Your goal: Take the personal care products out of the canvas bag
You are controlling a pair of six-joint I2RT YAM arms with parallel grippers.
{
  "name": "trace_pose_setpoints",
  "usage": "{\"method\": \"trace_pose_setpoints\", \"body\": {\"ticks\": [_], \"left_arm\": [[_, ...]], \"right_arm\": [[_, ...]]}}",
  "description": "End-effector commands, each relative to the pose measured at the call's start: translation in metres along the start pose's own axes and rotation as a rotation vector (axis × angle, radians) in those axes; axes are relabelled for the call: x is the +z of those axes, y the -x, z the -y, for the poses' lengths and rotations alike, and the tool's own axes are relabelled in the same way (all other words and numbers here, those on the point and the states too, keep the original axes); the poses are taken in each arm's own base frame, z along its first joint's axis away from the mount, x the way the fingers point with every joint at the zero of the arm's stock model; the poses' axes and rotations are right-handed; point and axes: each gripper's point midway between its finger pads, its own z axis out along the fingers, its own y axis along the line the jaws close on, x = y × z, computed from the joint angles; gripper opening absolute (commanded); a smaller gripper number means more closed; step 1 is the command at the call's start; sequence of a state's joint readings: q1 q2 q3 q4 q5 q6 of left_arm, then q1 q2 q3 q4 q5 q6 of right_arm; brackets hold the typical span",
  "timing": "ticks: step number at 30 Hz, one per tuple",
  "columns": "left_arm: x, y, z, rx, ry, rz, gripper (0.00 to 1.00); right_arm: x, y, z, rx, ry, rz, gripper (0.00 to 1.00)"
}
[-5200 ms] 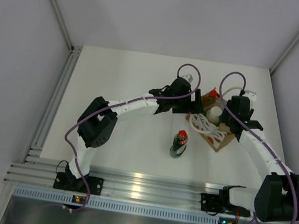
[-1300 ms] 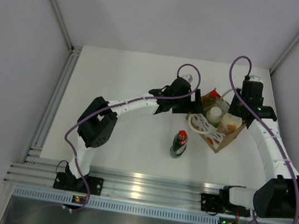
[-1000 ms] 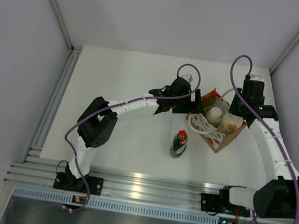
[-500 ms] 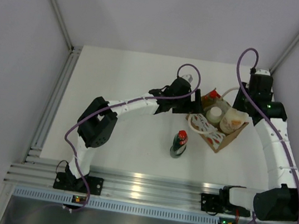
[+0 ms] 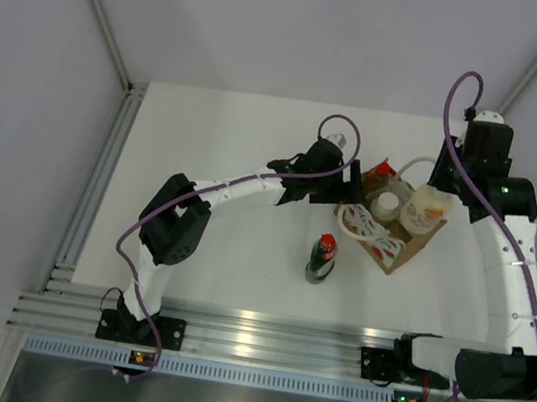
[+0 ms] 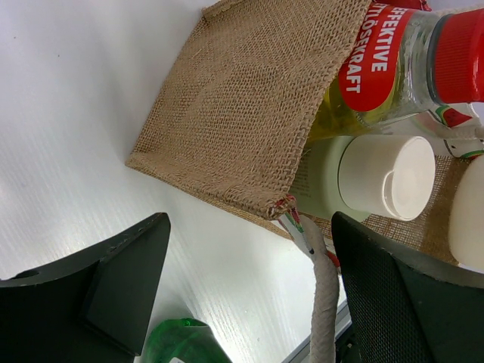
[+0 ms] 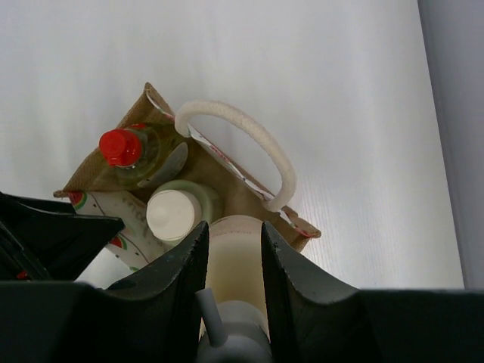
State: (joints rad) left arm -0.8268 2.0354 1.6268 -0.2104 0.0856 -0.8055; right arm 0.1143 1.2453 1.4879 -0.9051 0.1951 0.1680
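The canvas bag [image 5: 392, 242] stands at mid-right, its burlap side [image 6: 242, 113] in front of my left gripper [image 5: 352, 186]. That gripper is open, with the bag's corner and a rope handle [image 6: 325, 287] between its fingers. My right gripper [image 7: 233, 231] is shut on the cream bottle [image 7: 236, 261], which hangs above the bag's right end [image 5: 425, 210]. Inside the bag are a yellow bottle with a red cap [image 7: 121, 146] and a pale bottle with a white cap [image 7: 175, 213]. A dark green bottle with a red cap [image 5: 322, 258] stands on the table in front of the bag.
The white table [image 5: 236, 146] is closed in by grey walls at the back and on both sides. A metal rail [image 5: 248, 335] runs along the near edge by the arm bases. The bag's other rope handle [image 7: 257, 140] arches over its far side.
My right arm has risen and drawn back to the right, lifting the cream bottle up out of the bag. The left arm, the bag and the green bottle have not moved.
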Motion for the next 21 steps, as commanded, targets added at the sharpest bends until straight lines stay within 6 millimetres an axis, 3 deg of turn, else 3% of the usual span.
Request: {"method": "trace_pose_setpoints", "body": {"ticks": [1,10,21], "left_arm": [[-0.001,0.012,0.011,0.003,-0.029,0.039,0.91],[0.004,0.006,0.006,0.000,-0.019,0.025,0.91],[0.000,0.007,0.006,0.008,-0.016,0.033,0.91]], "right_arm": [[-0.047,0.051,0.009,0.034,0.001,0.187,0.00],[-0.070,0.061,0.024,0.045,-0.066,0.222,0.00],[-0.086,0.025,0.053,0.128,-0.178,0.252,0.00]]}}
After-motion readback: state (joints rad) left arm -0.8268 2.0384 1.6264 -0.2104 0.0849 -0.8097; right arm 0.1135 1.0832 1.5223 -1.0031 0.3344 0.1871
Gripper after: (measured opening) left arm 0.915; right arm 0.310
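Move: The right hand holds a cream lotion bottle above the canvas bag, whose middle is about 4 cm left, 3 cm ahead and 21 cm below. The white-capped bottle stands 6 cm left and 3 cm ahead, 22 cm down; the red-capped one lies 9 cm ahead and 8 cm left. Open table on the near side is some 17 cm back, 4 cm right and 29 cm below; from the left hand, roughly 19 cm back and 19 cm right. With its fingers still closed on the top of the lotion bottle, the right hand first goes on rising some 4 cm above the bag, then levels off and draws back towards the robot about 5 cm with a smaller swing to the right, picking up speed. The fingertips tip up slightly and the hand turns a few degrees clockwise, carrying the hanging bottle away from the white-capped and red-capped bottles and out past the bag's right rim. ##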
